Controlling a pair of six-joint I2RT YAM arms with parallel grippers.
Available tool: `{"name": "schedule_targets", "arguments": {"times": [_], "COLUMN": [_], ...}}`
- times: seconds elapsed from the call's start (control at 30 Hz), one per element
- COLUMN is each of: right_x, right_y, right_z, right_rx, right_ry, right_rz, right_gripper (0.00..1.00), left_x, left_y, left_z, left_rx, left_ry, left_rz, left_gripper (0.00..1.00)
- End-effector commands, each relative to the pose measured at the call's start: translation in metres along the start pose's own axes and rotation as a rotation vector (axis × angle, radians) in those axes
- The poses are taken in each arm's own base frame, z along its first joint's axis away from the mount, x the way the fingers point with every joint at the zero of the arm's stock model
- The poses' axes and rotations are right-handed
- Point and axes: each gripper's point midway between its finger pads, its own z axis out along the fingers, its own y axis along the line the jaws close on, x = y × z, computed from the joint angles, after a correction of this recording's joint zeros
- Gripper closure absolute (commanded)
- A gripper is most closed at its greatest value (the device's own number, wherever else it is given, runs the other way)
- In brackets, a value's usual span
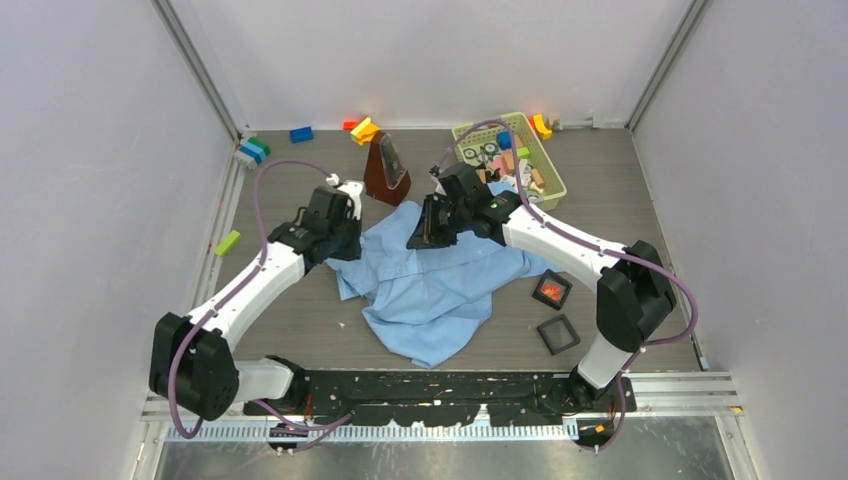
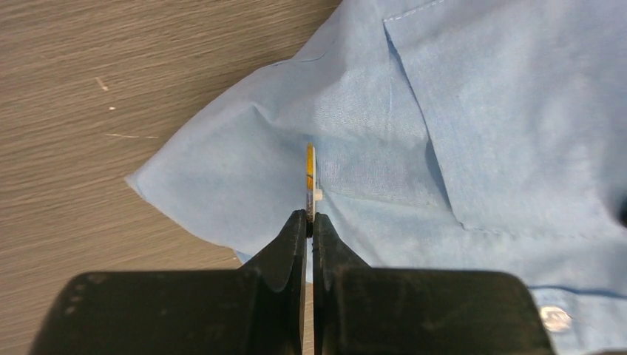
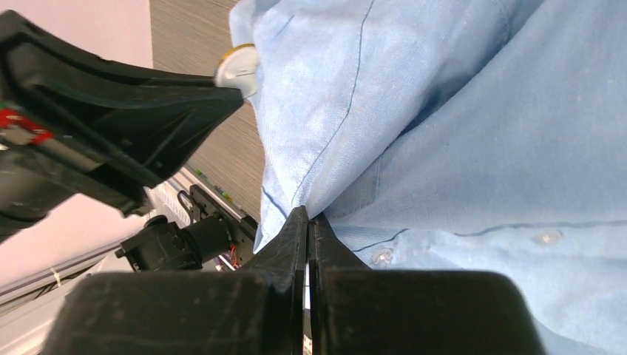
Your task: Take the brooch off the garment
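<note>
The garment (image 1: 435,285), a light-blue shirt, lies crumpled on the table between both arms. The brooch (image 2: 310,174) is a thin yellow-and-white disc, seen edge-on and standing up from the cloth near the pocket of the garment (image 2: 480,111). My left gripper (image 2: 310,222) is shut on the brooch's lower edge, at the shirt's left side (image 1: 345,240). In the right wrist view the brooch (image 3: 238,68) shows at the tip of the left arm's fingers. My right gripper (image 3: 307,218) is shut on a fold of the garment (image 3: 444,111), at the shirt's upper part (image 1: 425,232).
A brown wedge-shaped object (image 1: 385,168) stands just behind the shirt. A green basket (image 1: 553,188) of small items sits at the back right. Two black square frames (image 1: 551,290) (image 1: 558,334) lie right of the shirt. Coloured blocks (image 1: 364,130) are scattered along the back and left.
</note>
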Motion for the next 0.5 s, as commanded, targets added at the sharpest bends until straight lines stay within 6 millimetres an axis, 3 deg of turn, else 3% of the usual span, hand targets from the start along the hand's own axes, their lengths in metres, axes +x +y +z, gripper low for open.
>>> {"name": "schedule_targets", "arguments": {"times": [0.0,0.13,0.2,0.23,0.27,0.3,0.47], "right_x": [0.004,0.000,-0.002,-0.007,-0.002,-0.008,-0.015], "right_y": [-0.015,-0.024,-0.026,-0.019,-0.022,-0.007,0.022], "right_z": [0.004,0.001,-0.003,-0.007,-0.007,-0.013,-0.025], "right_rx": [0.042,0.074,0.070,0.038,0.026,-0.042,-0.258], "right_ry": [0.005,-0.022,-0.034,-0.058,-0.054,-0.083,-0.158], "right_rz": [-0.001,0.007,0.018,0.013,0.029,0.018,0.048], "right_gripper": [0.99,0.96,0.75,0.59,0.53,0.44,0.35], "left_x": [-0.022,-0.021,-0.023,-0.024,-0.026,-0.029,-0.047], "left_y": [-0.029,-0.038,-0.047,-0.052,-0.057,-0.061,-0.084], "left_z": [-0.016,-0.025,-0.030,-0.033,-0.037,-0.041,-0.062], "left_rx": [0.213,0.311,0.397,0.447,0.497,0.546,0.790], "left_ry": [-0.086,-0.060,-0.059,-0.059,-0.060,-0.061,-0.082], "left_rz": [-0.090,-0.125,-0.153,-0.169,-0.185,-0.209,-0.286], "left_gripper": [1.00,1.00,1.00,1.00,1.00,1.00,1.00]}}
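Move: The white-and-gold brooch is already in the left gripper's shut fingertips. From them, the right gripper's tips are about 12 cm to the right, 2 cm ahead and a little higher, pinching the garment; the garment's middle lies some 14 cm right, 4 cm back and 10 cm below. From the right gripper, the brooch is about 12 cm left, 2 cm back and some 4 cm lower; the empty black frame is roughly 27 cm right, 15 cm back and 14 cm below. Keep the brooch pinched and bring the left gripper right and up, easing slightly back, some 6 cm in all, over the garment towards the right gripper; roll it about 30 degrees so its fingers swing to point further right. Meanwhile lower the right gripper about 3 cm, drifting 2 cm right, and spread its fingers well open to let go of the cloth. ##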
